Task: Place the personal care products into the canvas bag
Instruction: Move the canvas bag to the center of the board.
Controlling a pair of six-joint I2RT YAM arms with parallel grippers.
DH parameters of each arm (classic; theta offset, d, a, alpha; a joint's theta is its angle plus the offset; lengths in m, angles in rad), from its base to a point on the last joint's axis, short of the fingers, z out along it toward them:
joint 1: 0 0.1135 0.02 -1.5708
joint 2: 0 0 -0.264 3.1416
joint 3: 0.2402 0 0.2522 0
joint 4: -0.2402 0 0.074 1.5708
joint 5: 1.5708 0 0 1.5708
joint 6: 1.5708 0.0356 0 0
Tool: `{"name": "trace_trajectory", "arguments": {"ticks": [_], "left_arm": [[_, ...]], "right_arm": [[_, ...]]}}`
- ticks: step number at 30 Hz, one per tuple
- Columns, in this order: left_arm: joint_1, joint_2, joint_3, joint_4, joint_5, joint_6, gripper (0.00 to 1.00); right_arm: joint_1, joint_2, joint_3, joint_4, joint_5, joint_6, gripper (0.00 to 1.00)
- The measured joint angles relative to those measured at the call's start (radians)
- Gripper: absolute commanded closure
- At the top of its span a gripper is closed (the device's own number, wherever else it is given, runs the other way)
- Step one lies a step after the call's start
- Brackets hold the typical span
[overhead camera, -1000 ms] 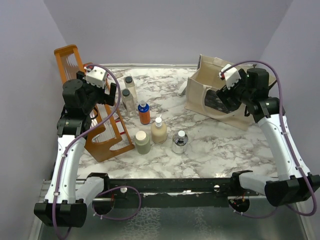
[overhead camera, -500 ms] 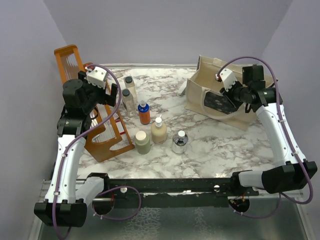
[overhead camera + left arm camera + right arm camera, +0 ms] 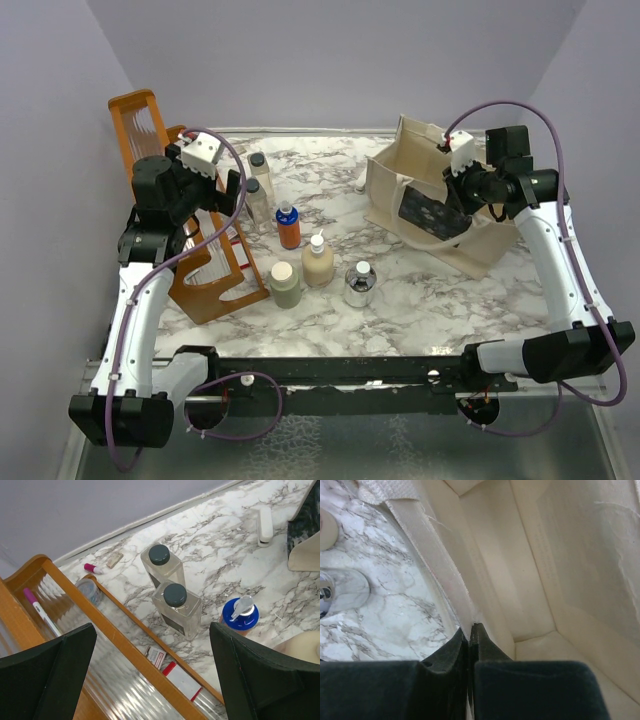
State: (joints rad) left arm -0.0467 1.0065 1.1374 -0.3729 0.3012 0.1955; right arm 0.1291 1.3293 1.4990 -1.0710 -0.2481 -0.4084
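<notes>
The canvas bag point(image 3: 395, 190) stands at the back right with its mouth open, and its pale inside point(image 3: 535, 555) fills the right wrist view. My right gripper point(image 3: 470, 628) is shut on the bag's near rim point(image 3: 437, 555), also seen from above point(image 3: 450, 188). Two clear black-capped bottles point(image 3: 161, 562) point(image 3: 176, 605) stand left of centre. Near them are the orange blue-capped bottle point(image 3: 288, 226), the beige pump bottle point(image 3: 318, 262), the olive-grey bottle point(image 3: 284, 284) and the squat silvery one point(image 3: 359, 284). My left gripper point(image 3: 152, 645) hangs open above the rack edge, beside the clear bottles, holding nothing.
An orange wooden rack point(image 3: 195, 260) leans along the left side, with a pink marker point(image 3: 40, 611) and small cards lying under it. A white tube point(image 3: 264, 524) lies on the marble near the bag. Grey walls close in the table on three sides.
My right gripper has shut on the bag's rim. The left gripper has shifted slightly to the right.
</notes>
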Motion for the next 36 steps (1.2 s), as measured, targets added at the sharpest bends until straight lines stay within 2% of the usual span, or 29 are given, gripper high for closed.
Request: {"name": "trace_trajectory", "arguments": {"ticks": [9,13,18,21,25,29,36], "left_arm": [[-0.037,0.025,0.0,-0.023,0.003,0.017,0.01],[-0.052,0.044,0.006,-0.052,0.006,0.029,0.01],[-0.059,0.079,0.037,-0.085,0.006,0.039,0.01],[-0.062,0.098,0.067,-0.102,0.007,0.041,0.01],[-0.067,0.13,0.124,-0.119,0.006,0.045,0.01],[-0.07,0.14,0.143,-0.121,0.006,0.04,0.01],[-0.072,0.149,0.168,-0.124,-0.025,-0.005,0.01]], "right_arm": [[0.04,0.001,0.0,0.013,-0.03,0.125,0.98],[0.063,0.001,0.0,0.035,-0.069,0.16,0.93],[0.103,0.0,0.0,0.082,-0.132,0.195,0.78],[0.123,0.0,0.0,0.11,-0.167,0.204,0.65],[0.143,-0.004,0.003,0.149,-0.2,0.205,0.55],[0.16,-0.009,0.05,0.18,-0.204,0.201,0.36],[0.206,-0.023,0.13,0.291,-0.213,0.195,0.26]]}}
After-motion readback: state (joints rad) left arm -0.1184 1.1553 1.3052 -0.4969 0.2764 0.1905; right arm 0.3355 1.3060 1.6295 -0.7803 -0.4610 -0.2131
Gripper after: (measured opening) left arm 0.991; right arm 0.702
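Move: The right gripper is already shut on the canvas bag's near rim. The bag's middle lies about 6 cm ahead, 2 cm to the right and 10 cm below. It is to go to the open middle of the board, roughly 22 cm left and 20 cm below. The clear bottle stands some 20 cm left, 3 cm back and 17 cm below; the pump bottle is about 30 cm left, 3 cm ahead and just as low. From the left gripper, the bag's middle is about 49 cm right and 3 cm ahead, 18 cm lower. Keep the right gripper's pinch on the bag's near rim and drag it left towards the middle of the board, about 5 cm. Then open the fingers to let go while still travelling left, and lift clear up and left, some 11 cm up, rolling the hand's left side up about 20 degrees and tipping the fingers outward. Let the empty, open left gripper ease 2–3 cm right, dipping and coming back up. ##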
